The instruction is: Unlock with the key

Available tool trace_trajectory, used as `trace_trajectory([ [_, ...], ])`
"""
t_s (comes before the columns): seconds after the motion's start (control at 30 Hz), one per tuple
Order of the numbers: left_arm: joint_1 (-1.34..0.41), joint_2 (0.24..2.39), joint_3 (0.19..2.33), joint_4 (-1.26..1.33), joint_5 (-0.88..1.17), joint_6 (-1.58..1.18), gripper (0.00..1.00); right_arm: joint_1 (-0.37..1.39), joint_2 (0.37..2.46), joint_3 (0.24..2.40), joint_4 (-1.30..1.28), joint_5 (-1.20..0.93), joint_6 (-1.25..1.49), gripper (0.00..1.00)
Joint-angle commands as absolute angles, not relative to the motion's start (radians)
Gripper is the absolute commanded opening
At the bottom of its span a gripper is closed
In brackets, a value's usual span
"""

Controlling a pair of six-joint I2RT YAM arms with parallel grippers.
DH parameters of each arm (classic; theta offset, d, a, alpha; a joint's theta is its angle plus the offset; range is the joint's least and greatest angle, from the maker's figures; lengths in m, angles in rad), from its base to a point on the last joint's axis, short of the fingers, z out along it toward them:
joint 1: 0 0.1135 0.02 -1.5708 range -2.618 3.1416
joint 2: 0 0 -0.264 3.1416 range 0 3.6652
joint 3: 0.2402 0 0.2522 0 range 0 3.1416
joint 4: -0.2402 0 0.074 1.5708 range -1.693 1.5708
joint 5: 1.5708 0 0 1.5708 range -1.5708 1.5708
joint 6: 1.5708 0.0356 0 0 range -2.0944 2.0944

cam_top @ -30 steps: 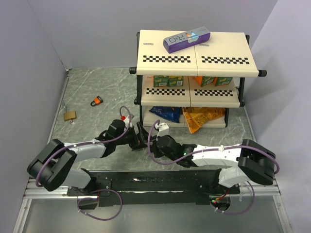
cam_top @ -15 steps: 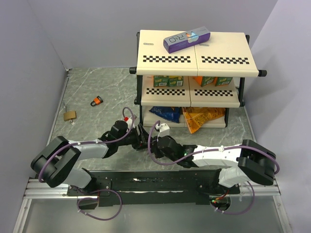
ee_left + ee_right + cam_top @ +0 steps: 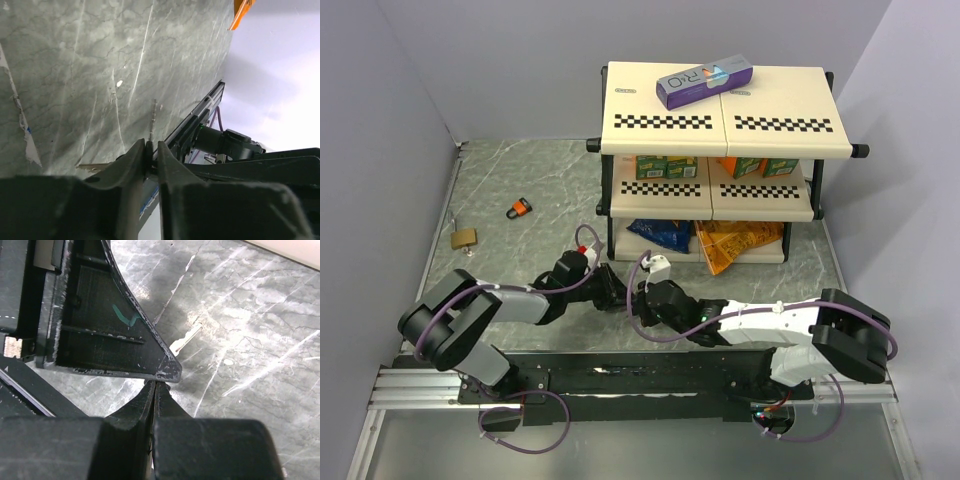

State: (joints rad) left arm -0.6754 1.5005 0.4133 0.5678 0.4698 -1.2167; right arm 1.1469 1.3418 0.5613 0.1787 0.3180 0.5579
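The key (image 3: 154, 112) is a thin silver blade poking out past my left gripper (image 3: 151, 145), with its small black head pinched between the nearly closed jaws. In the top view both grippers meet low over the floor in front of the rack, my left gripper (image 3: 615, 287) tip to tip with my right gripper (image 3: 633, 292). My right gripper (image 3: 154, 385) is shut, with a tiny dark nub at its tips. It presses against the left gripper's ribbed finger (image 3: 110, 335). The orange-and-black padlock (image 3: 521, 208) lies far off at the back left.
A brass padlock (image 3: 464, 238) lies near the left wall. A three-tier checkered rack (image 3: 720, 130) with snack packs stands at the back, with a purple box (image 3: 704, 82) on top. The marbled floor (image 3: 520, 170) lies open on the left.
My left arm has slid right toward the right gripper, and its jaws have closed from wide open onto the key's head. The right gripper has stayed shut and hardly moved.
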Motion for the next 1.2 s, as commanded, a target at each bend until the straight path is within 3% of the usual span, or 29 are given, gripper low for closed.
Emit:
trace_trajectory([
  [0.0,-0.69,1.497,0.429,0.626,0.466,-1.216,0.15,1.143,1.304,0.554,0.242,0.292,0.545,0.0],
  [0.1,-0.692,1.482,0.425,0.626,0.445,-1.2,0.01,1.143,1.298,0.548,0.236,0.287,0.548,0.0],
  [0.3,-0.695,1.382,0.364,0.696,0.364,-1.175,0.01,1.14,1.233,0.491,0.268,0.242,0.577,0.02],
  [0.33,-0.696,1.349,0.356,0.712,0.356,-1.166,0.01,1.137,1.224,0.488,0.271,0.233,0.581,0.05],
  [0.47,-0.704,1.26,0.316,0.732,0.327,-1.1,0.01,1.098,1.149,0.44,0.353,0.154,0.623,0.35],
  [0.57,-0.704,1.189,0.275,0.77,0.318,-1.071,0.01,1.028,1.071,0.364,0.457,0.057,0.686,0.47],
  [0.87,-0.704,1.016,0.227,0.741,0.276,-1.071,0.01,0.96,0.937,0.333,0.474,-0.074,0.667,0.64],
  [1.17,-0.704,0.98,0.225,0.735,0.301,-1.161,0.01,0.986,1.02,0.348,0.641,-0.184,0.597,0.72],
])
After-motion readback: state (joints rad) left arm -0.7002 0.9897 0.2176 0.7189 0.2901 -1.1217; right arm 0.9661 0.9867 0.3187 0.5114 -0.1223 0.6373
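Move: The keys hang from the right hand's shut fingertips, about 2 cm to its left, 1 cm ahead and 1 cm below. From the left hand they lie about 2 cm to the right, level fore and aft and 1 cm lower, between its still parted fingers. The blue bag is some 16 cm ahead of the left hand and 10 cm to its right, the orange bag 13 cm ahead and 25 cm right, both about level. Left fingers pinch the keys and lift about 10 cm; right hand rises, rolls some 30 degrees, opens, lets go. ##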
